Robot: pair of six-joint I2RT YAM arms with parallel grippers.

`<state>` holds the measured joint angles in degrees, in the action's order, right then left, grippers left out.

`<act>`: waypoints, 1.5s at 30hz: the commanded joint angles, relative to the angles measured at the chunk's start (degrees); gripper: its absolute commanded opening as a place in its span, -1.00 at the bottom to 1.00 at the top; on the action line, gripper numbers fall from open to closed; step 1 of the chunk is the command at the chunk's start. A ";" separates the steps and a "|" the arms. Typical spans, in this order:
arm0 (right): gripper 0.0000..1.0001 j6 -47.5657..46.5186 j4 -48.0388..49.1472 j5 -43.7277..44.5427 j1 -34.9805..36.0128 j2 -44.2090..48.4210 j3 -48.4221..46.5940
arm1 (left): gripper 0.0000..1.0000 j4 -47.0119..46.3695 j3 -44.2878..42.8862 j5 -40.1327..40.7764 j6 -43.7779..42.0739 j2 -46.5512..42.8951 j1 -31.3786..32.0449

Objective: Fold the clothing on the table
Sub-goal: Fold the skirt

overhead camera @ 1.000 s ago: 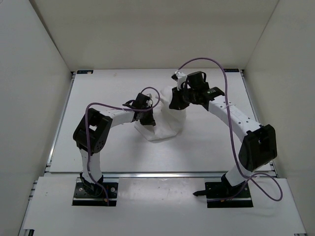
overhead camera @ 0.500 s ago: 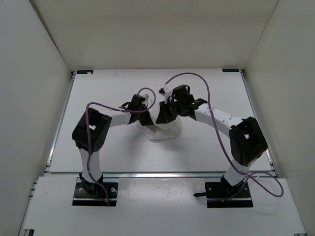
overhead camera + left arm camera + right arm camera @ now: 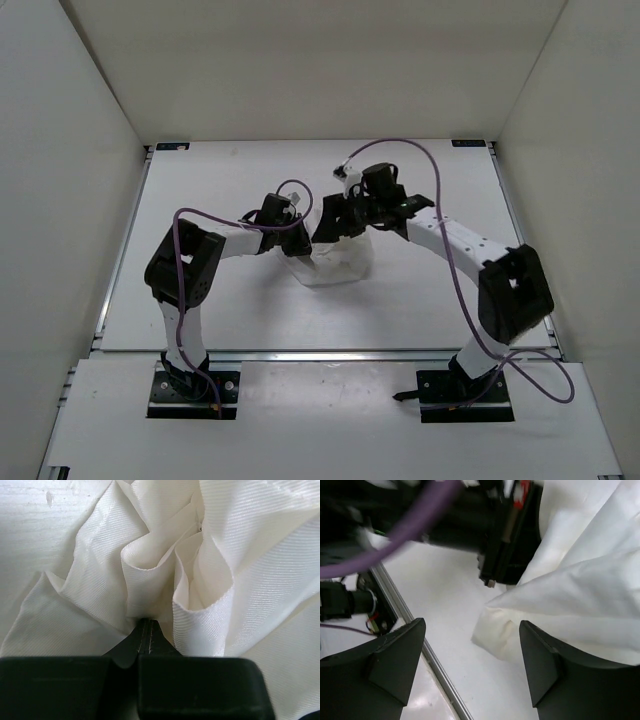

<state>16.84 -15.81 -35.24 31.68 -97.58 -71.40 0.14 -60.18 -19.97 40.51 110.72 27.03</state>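
Note:
The white clothing point(image 3: 340, 263) lies bunched in the middle of the table point(image 3: 210, 300), between the two arms. In the left wrist view its creased folds point(image 3: 150, 565) gather into the tips of my left gripper point(image 3: 145, 625), which is shut on a pinch of the fabric. From above, the left gripper point(image 3: 303, 248) sits at the garment's left edge. My right gripper point(image 3: 330, 228) hovers over the upper left part of the garment, close to the left wrist. Its fingers point(image 3: 400, 655) stand wide apart with nothing between them; the clothing point(image 3: 580, 595) lies below and to the right of the right gripper point(image 3: 472, 645).
White walls point(image 3: 70, 150) enclose the table on three sides. A metal rail point(image 3: 330, 353) runs along the front edge, and it also shows in the right wrist view. The left arm's black wrist point(image 3: 505, 535) and a purple cable point(image 3: 395, 540) are just ahead of the right gripper.
The right arm carried the garment's far edge toward the left gripper, folding it over, then opened and let the fabric go. The left gripper stayed shut on the cloth.

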 commanded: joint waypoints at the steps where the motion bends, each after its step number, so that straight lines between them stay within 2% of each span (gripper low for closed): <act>1: 0.46 0.13 4.38 2.19 -1.62 12.39 -1.91 | -1.00 6.45 2.61 0.81 -1.67 -0.94 -0.49; 4: 0.34 0.47 6.31 4.48 -5.04 17.67 3.87 | -1.00 6.45 2.44 1.15 -1.75 -2.69 -0.92; 8: 0.15 -1.01 5.01 4.83 -11.37 17.52 8.46 | -1.00 7.50 1.47 0.72 -1.93 -3.75 -1.45; 12: 0.06 -5.23 3.25 7.91 -11.47 12.86 8.65 | -1.00 6.45 1.82 -1.38 -0.97 -5.68 -2.15; 14: -0.18 -5.94 3.16 8.26 -11.73 9.09 7.51 | -1.00 6.19 1.74 -2.35 -0.52 -6.74 -2.68; 17: -0.26 -6.99 2.89 6.95 -10.33 3.91 4.35 | -1.00 6.97 0.95 -2.70 -0.52 -7.01 -3.38; 27: -0.23 -9.81 -0.61 8.00 -2.86 -9.19 -9.63 | -1.00 7.59 1.03 -2.62 -0.61 -5.95 -3.12; 32: -0.19 -9.72 -1.33 7.21 0.21 -11.32 -12.36 | -1.00 7.24 2.35 -2.71 -0.70 -6.47 -3.55; 45: -0.22 -8.32 2.80 6.32 4.61 -9.39 -0.34 | -1.00 13.47 2.35 -1.40 -5.26 -18.24 -13.57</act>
<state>8.60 -15.57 -28.71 34.06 -108.84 -74.19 11.27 -57.30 -21.82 37.52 97.49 15.22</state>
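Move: The bunched skirt is the only thing near either hand. Its middle lies about 6 cm to the right of the left gripper, level with it fore and aft, and the left fingers are already shut in the folds at its left side. From the right gripper, open and clear of the cloth, the middle is some 4 cm ahead, 3 cm to the right and 13 cm below; the skirt's near edge is about 4 cm back, 4 cm to the right and 15 cm down. Swing the open right gripper up and right by roughly 10 cm each way, a little forward, then plunge it to the skirt and sweep back left over the cloth, half closing the fingers and ending lower on the folds. Keep the left fingers shut at the skirt's left edge, ease left, then draw quickly left and up, about 8 cm left in all. ##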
